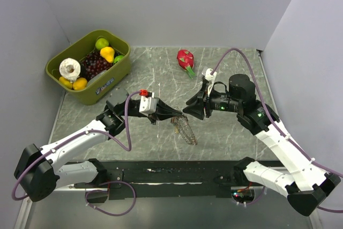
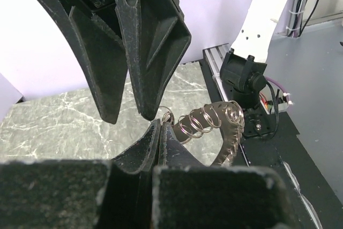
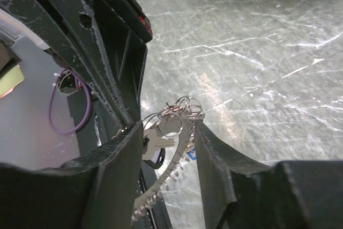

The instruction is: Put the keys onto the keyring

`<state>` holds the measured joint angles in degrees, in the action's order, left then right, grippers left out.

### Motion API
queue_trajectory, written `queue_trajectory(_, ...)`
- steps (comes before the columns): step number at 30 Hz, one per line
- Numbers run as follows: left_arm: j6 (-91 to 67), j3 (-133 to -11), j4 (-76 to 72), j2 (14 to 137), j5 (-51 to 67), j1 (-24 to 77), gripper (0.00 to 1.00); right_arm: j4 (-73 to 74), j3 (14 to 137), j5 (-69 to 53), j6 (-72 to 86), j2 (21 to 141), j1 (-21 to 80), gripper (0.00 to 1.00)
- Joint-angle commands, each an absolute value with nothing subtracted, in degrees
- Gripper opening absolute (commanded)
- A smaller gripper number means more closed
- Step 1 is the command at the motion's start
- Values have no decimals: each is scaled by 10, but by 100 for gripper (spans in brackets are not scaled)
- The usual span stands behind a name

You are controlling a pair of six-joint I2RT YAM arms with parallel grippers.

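My left gripper (image 1: 176,114) is shut on the keyring (image 1: 185,130), pinching a small wire loop at its top. The hoop hangs below over the table. In the left wrist view the shut fingertips (image 2: 159,125) hold that loop, and the coiled rim (image 2: 228,132) curves away to the right. My right gripper (image 1: 188,109) faces the left one tip to tip. In the right wrist view its jaws (image 3: 167,130) stand apart around the keyring's rim (image 3: 177,164). A silver key with a dark head (image 3: 159,144) lies against its left finger. Other keys cannot be made out.
An olive bin (image 1: 107,87) with fruit stands at the back left. A pink dragon fruit (image 1: 185,58) lies at the back middle. Grey walls close in both sides. A black strip (image 1: 177,174) runs along the near edge.
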<state>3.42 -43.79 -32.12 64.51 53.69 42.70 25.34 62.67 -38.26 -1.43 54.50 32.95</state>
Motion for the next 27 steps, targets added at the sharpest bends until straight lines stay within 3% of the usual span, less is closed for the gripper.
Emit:
queue_trajectory(1,55,-470,-343,622,534,428,1,253,645,-399,-6,542,327,46)
queue_trajectory(12,70,-467,-325,612,516,428,1,273,642,-438,-6,560,327,33)
queue_trajectory(17,77,-464,-316,607,512,428,1,276,639,-445,-4,563,328,19)
queue_trajectory(27,76,-456,-320,600,507,428,1,280,638,-440,-6,560,328,2)
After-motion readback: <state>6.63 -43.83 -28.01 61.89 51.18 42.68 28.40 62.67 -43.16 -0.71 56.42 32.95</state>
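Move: The keyring's wire-loop end, still pinched in the left fingertips, lies about 1 cm back, 1 cm left and 2 cm below the open right hand; from the left hand it is level and about 1 cm to the right. The keyring band hangs some 5 cm behind that end, 1 cm to its right and 3 cm lower. The keys dangle about 4 cm back, 4 cm left and 6 cm below the right hand. Right hand eases about 2 cm down and back, shutting its fingers at the wire loops the left keeps pinched. ##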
